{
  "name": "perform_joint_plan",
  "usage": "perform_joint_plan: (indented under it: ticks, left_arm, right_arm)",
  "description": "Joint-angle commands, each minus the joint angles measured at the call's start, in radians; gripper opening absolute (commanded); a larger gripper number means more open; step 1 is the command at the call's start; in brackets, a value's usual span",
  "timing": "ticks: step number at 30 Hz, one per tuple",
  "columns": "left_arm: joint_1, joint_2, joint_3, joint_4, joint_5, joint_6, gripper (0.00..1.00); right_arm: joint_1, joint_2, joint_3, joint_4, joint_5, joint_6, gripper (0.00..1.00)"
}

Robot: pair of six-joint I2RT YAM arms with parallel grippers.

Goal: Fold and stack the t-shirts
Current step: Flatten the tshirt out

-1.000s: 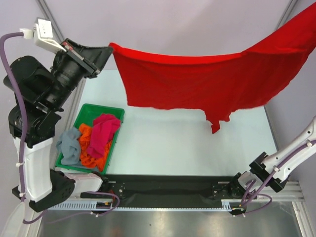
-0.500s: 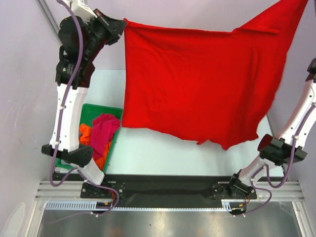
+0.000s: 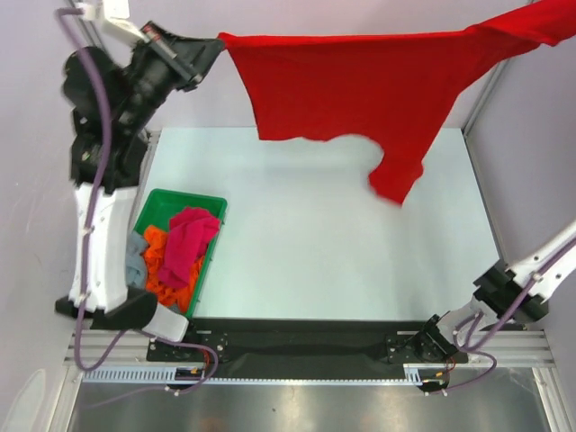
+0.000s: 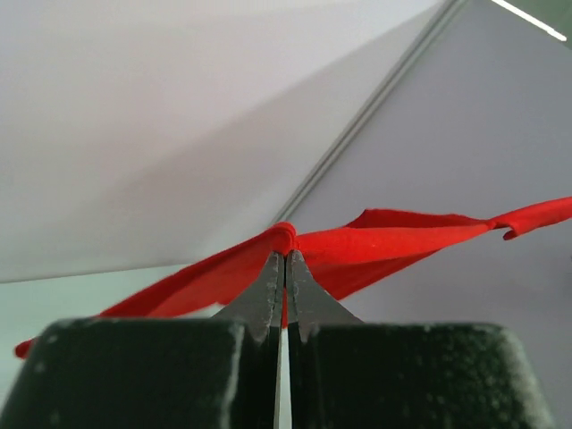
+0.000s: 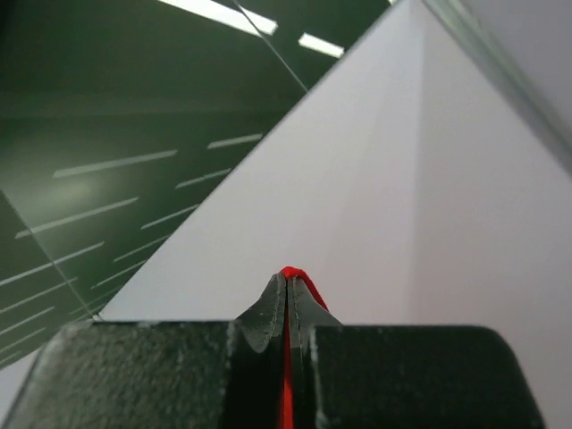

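Observation:
A bright red t-shirt [image 3: 360, 85] hangs stretched high above the table, one sleeve dangling at the middle right. My left gripper [image 3: 216, 43] is shut on its left corner, and the left wrist view shows red cloth [image 4: 375, 241] pinched between the tips of that gripper [image 4: 284, 255]. The right gripper is out of the top view past the upper right edge; in the right wrist view it [image 5: 286, 279] is shut on a red fold [image 5: 295, 275]. An orange t-shirt [image 3: 162, 270], a magenta-pink one [image 3: 187, 241] and a grey-blue one [image 3: 135, 261] lie crumpled in the green tray [image 3: 164, 202].
The green tray sits at the table's left, beside the left arm's upright link [image 3: 99, 234]. The right arm's elbow [image 3: 508, 288] hangs low at the near right. Frame posts [image 3: 481, 85] and grey walls close in the back and sides. A black rail [image 3: 297, 346] runs along the near edge.
The red shirt swung from a wide hanging sheet to a flatter, higher spread toward the back. The left gripper shifted left and slightly down; the right elbow dropped lower.

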Motion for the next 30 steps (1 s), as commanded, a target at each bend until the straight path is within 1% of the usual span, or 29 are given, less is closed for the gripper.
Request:
perform_joint_plan:
  ticks: [1, 2, 3, 5, 8, 9, 13, 15, 19, 21, 23, 24, 26, 27, 28, 29, 30]
  left_arm:
    - [0.014, -0.209, -0.031, 0.031, 0.03, 0.01, 0.0]
    - [0.013, -0.235, -0.054, 0.014, 0.032, 0.013, 0.0]
    - [0.013, -0.262, -0.065, 0.005, 0.036, 0.019, 0.0]
    - [0.013, -0.331, -0.079, -0.028, 0.041, 0.028, 0.0]
    - [0.013, -0.399, -0.085, -0.069, 0.032, 0.051, 0.0]
    - [0.013, -0.411, -0.085, -0.077, 0.03, 0.067, 0.0]
    - [0.013, -0.448, -0.096, -0.104, 0.018, 0.088, 0.0]
    - [0.013, -0.45, -0.105, -0.129, 0.007, 0.113, 0.0]
    - [0.013, -0.421, -0.129, -0.173, -0.081, 0.145, 0.0]
    - [0.013, -0.404, -0.163, -0.161, -0.109, 0.143, 0.0]
    - [0.013, -0.368, -0.189, -0.121, -0.118, 0.142, 0.0]
    - [0.013, -0.355, -0.2, -0.102, -0.114, 0.136, 0.0]
    - [0.013, -0.315, -0.221, -0.05, -0.123, 0.123, 0.0]
    - [0.013, -0.298, -0.214, -0.042, -0.125, 0.128, 0.0]
    - [0.013, -0.252, -0.199, -0.035, -0.125, 0.133, 0.0]
    - [0.013, -0.229, -0.169, -0.032, -0.123, 0.139, 0.0]
    - [0.013, -0.209, -0.154, -0.034, -0.122, 0.146, 0.0]
  right_arm:
    - [-0.215, -0.145, 0.019, 0.27, -0.074, 0.292, 0.0]
    - [-0.27, -0.154, 0.012, 0.367, -0.083, 0.435, 0.0]
    - [-0.318, -0.165, -0.007, 0.4, -0.088, 0.479, 0.0]
    - [-0.337, -0.192, -0.027, 0.464, -0.088, 0.566, 0.0]
    - [-0.355, -0.226, -0.036, 0.489, -0.074, 0.61, 0.0]
    - [-0.355, -0.226, -0.03, 0.502, -0.068, 0.648, 0.0]
    - [-0.358, -0.212, 0.015, 0.515, -0.004, 0.694, 0.0]
    - [-0.358, -0.212, 0.031, 0.479, 0.015, 0.674, 0.0]
    - [-0.357, -0.218, 0.032, 0.399, 0.029, 0.569, 0.0]
    - [-0.357, -0.223, 0.027, 0.31, 0.02, 0.504, 0.0]
    - [-0.358, -0.217, 0.03, 0.29, 0.027, 0.429, 0.0]
    - [-0.358, -0.199, 0.057, 0.276, 0.032, 0.406, 0.0]
    - [-0.355, -0.185, 0.052, 0.29, 0.047, 0.391, 0.0]
    - [-0.316, -0.185, 0.012, 0.295, 0.055, 0.347, 0.0]
    - [-0.262, -0.182, 0.004, 0.264, 0.079, 0.281, 0.0]
    - [-0.204, -0.173, 0.005, 0.185, 0.095, 0.148, 0.0]
    - [-0.141, -0.154, 0.01, 0.178, 0.099, 0.109, 0.0]
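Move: Both grippers hold the red t-shirt up, stretched between them. Its hanging body swings out about 12 cm ahead, some 27 cm right of the left hand and 15 cm lower. The bare table middle lies about 60 cm below the left hand, 13 cm right, level fore-and-aft; from the right hand it is roughly 5 cm ahead, 44 cm left, 72 cm down. The green bin sits 25 cm left of the left hand, 12 cm back and far below. Keep both grippers shut on the t-shirt and whip it back towards the bases: the left about 24 cm back, rising, fingertips tipping up, then forward again some 18 cm and down. Swing the right gripper back and left about 17 cm each, rising, also tipping up, then ease it back out to the right and slightly forward. ##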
